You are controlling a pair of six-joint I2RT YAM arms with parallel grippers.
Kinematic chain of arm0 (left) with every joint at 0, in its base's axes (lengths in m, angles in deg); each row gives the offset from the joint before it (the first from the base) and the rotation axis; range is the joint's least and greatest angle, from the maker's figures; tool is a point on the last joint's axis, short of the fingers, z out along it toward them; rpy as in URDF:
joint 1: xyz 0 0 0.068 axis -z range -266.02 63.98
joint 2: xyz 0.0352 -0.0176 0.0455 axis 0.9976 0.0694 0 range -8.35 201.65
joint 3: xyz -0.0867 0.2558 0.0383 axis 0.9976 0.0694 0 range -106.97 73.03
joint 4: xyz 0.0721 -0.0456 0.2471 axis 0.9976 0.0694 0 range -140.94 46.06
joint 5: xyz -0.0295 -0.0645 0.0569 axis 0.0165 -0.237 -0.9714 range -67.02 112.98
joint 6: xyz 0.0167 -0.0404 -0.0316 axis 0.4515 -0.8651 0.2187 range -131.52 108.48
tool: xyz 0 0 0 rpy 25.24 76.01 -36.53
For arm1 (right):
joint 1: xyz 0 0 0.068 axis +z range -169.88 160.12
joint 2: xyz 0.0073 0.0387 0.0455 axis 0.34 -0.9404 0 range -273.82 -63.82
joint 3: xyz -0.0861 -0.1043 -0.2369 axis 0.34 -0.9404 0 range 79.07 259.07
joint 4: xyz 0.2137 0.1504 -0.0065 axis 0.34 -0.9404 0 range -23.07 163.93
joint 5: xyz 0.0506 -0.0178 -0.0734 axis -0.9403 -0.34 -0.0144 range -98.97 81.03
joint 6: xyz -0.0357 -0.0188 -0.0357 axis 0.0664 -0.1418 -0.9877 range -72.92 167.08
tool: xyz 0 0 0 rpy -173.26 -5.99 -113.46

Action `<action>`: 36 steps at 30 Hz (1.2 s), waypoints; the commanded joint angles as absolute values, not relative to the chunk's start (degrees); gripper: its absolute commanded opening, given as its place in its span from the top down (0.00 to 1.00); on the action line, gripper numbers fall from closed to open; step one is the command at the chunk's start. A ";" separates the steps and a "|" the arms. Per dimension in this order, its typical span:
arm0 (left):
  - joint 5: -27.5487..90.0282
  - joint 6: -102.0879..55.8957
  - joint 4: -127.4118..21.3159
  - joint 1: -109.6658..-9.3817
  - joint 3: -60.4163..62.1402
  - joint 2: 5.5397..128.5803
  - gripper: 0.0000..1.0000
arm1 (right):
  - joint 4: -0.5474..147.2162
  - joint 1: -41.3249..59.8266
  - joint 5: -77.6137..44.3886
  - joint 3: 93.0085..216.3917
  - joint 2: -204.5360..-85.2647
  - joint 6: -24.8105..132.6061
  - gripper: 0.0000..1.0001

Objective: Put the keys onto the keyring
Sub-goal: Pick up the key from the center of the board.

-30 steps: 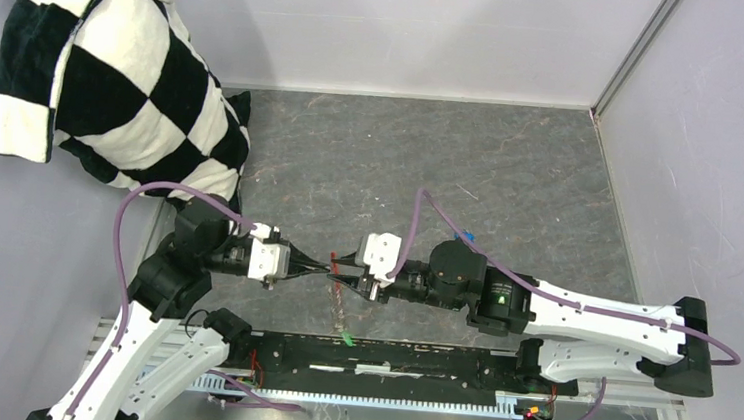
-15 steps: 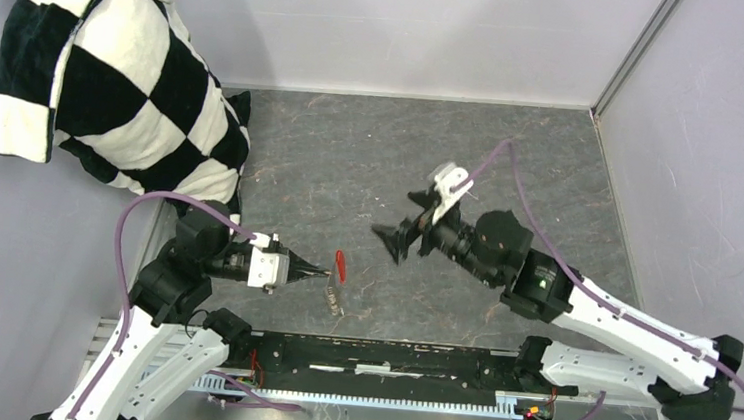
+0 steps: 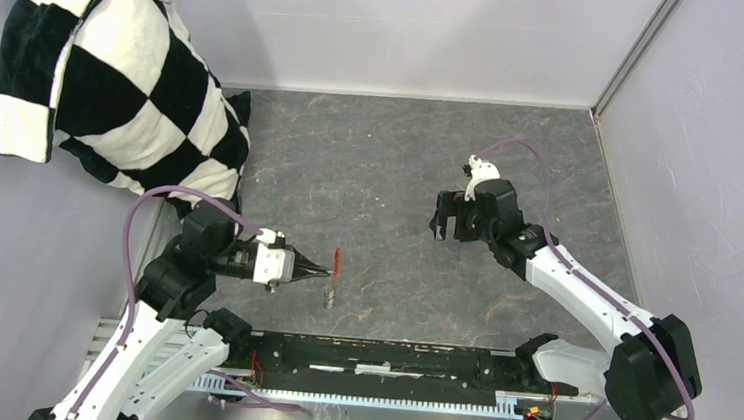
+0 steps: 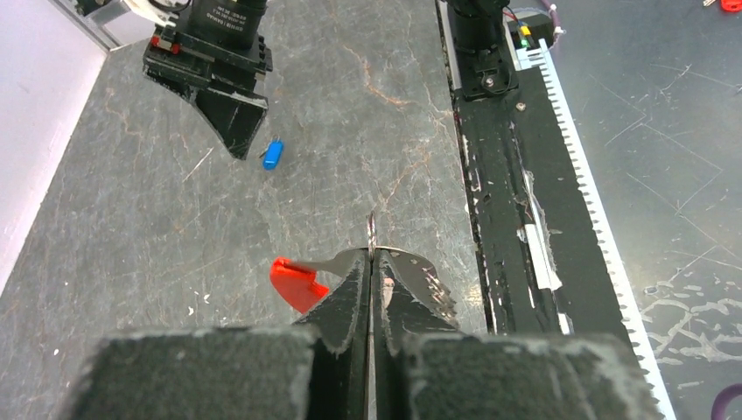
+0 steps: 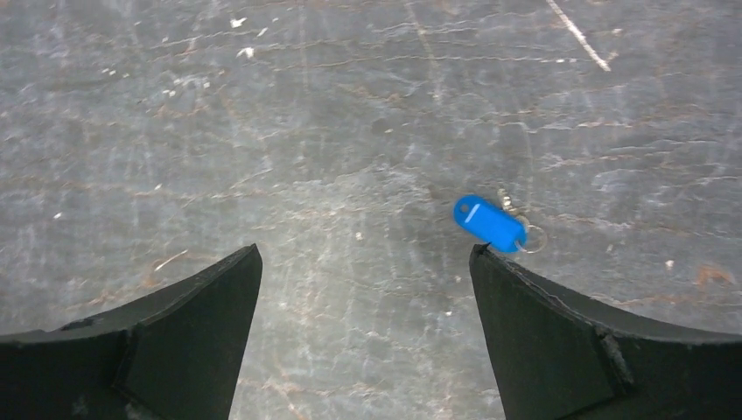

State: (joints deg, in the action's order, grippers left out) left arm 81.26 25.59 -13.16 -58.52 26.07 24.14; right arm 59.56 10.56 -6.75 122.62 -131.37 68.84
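Observation:
My left gripper (image 3: 326, 272) is shut on the keyring (image 4: 371, 229), whose thin metal ring stands edge-on between the fingertips. Its red tag (image 4: 295, 282) sticks out to the left and the grey strap (image 4: 430, 287) to the right; in the top view the red tag (image 3: 338, 259) points up and the strap (image 3: 329, 296) hangs down. My right gripper (image 5: 365, 254) is open, pointing down above the table at the right centre (image 3: 447, 226). A blue key (image 5: 488, 223) lies flat just beyond its right fingertip, also seen in the left wrist view as the blue key (image 4: 273, 155).
A black and white checkered pillow (image 3: 107, 79) leans in the back left corner. A black toothed rail (image 3: 387, 357) runs along the near edge. Grey walls (image 3: 714, 147) close the table at the right and the back.
The right gripper opened wide, drew away from the left gripper and swung to the back right, above the blue key. The left gripper stayed shut on the keyring and barely moved.

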 commanded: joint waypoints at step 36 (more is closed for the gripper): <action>81.54 25.88 -12.87 -58.42 25.96 23.92 0.98 | 72.80 -4.26 -2.92 111.74 -143.72 81.16 0.57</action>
State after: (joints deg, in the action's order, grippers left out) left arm 80.19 25.54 -12.01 -58.52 26.53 24.45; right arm 70.38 -3.36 -3.89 112.54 -143.83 77.26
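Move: The blue-tagged key lies flat on the board, its tag about 5 cm ahead of the open right hand, 5 cm to its right and roughly 12 cm below. Its wire ring is at the tag's right-hand end, some 4 cm ahead of the right hand and 9 cm to its right, at the same depth. From the left hand the tag lies about 23 cm ahead, 29 cm right and 26 cm down. Over the blue-tagged key the right hand drops quickly, about 10 cm down and 8 cm to the right, then slows just above the board and eases towards the ring end. Its wrist turns some 20 degrees clockwise and tips down a little, while the wide fingers close to about half; contact with the key can't be seen. The left hand keeps its pinch on the held keyring. ##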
